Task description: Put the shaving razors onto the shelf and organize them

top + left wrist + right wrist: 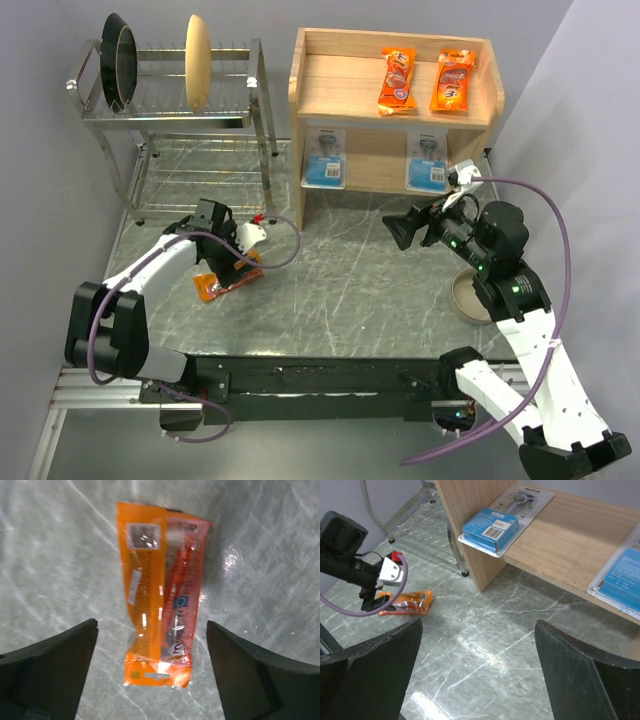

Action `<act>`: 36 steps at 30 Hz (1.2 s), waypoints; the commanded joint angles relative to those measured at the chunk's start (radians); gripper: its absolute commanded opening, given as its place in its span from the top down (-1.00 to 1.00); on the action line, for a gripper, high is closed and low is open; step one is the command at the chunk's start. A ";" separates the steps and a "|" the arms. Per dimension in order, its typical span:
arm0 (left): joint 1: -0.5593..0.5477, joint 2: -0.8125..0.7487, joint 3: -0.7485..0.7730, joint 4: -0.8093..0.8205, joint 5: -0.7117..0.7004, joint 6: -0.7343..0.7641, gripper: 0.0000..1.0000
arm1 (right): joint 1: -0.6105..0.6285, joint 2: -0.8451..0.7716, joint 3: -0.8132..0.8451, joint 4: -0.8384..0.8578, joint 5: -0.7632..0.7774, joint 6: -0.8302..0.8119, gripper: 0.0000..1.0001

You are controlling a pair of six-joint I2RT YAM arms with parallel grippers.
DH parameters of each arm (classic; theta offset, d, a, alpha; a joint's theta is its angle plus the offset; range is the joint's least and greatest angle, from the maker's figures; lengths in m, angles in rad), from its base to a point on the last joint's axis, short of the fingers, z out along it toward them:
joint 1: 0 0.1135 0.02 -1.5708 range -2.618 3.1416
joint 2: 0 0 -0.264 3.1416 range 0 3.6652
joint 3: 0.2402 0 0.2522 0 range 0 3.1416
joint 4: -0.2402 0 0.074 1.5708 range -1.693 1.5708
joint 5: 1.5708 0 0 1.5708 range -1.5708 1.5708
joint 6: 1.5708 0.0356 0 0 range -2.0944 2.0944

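One orange razor packet point(218, 285) point(160, 605) lies flat on the grey table. My left gripper point(236, 262) point(151, 630) hovers over it, open, one finger on either side of its near end and neither touching it. The wooden shelf point(345, 75) point(560, 540) stands at the back. Two orange packets point(397, 80) point(453, 83) lie on its top tier. Two blue-and-white razor cards point(324, 157) point(428, 160) point(495, 525) lie flat on its lower tier. My right gripper point(420, 228) point(479, 625) is open and empty in front of the lower tier.
A chrome wire dish rack point(180, 110) stands at the back left, with a dark pan point(118, 62) and a beige plate point(196, 60) on edge in it. A beige bowl point(468, 295) sits on the table under my right arm. Walls close in left and right.
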State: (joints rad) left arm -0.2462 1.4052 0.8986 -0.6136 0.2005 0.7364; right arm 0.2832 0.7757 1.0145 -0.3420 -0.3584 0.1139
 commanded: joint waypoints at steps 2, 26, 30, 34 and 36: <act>-0.002 0.064 -0.032 -0.025 -0.001 0.058 -0.78 | -0.003 0.019 -0.004 0.086 -0.033 -0.014 -1.00; -0.002 0.064 0.147 -0.233 0.396 0.086 0.45 | -0.003 0.036 -0.048 0.156 -0.033 -0.008 -1.00; -0.002 0.051 0.223 -0.278 0.580 0.034 0.47 | -0.003 0.022 -0.057 0.140 -0.040 -0.025 -1.00; -0.002 0.077 0.295 -0.314 0.683 -0.005 0.49 | -0.004 0.019 -0.060 0.135 -0.057 -0.043 -1.00; -0.002 0.086 0.296 -0.319 0.717 -0.017 0.49 | -0.004 0.019 -0.047 0.153 -0.057 -0.075 -1.00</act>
State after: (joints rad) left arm -0.2462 1.4910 1.1553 -0.8753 0.7441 0.7536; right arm 0.2832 0.8139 0.9558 -0.2321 -0.3946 0.0952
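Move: Below the left hand's open fingers lies the orange razor pack, its middle about 5 cm down and some 2 cm to the right, neither ahead nor back. The dish rack's nearest foot stands about 15 cm ahead and 10 cm to the right of that hand, and the shelf's near left foot 14 cm ahead and 17 cm right, both about 7 cm below. From the right hand the pack is roughly 35 cm left, 3 cm ahead and 33 cm lower. Sinking about 4 cm and easing slightly back, the left hand brings its open fingers down over the orange pack and closes them, pinching it nearer its left, hang-hole end. It then lifts about 10 cm and swings some 9 cm right, towards the right hand, the wrist tilting about 30 degrees so the fingers point more to the right, with a small clockwise turn. ##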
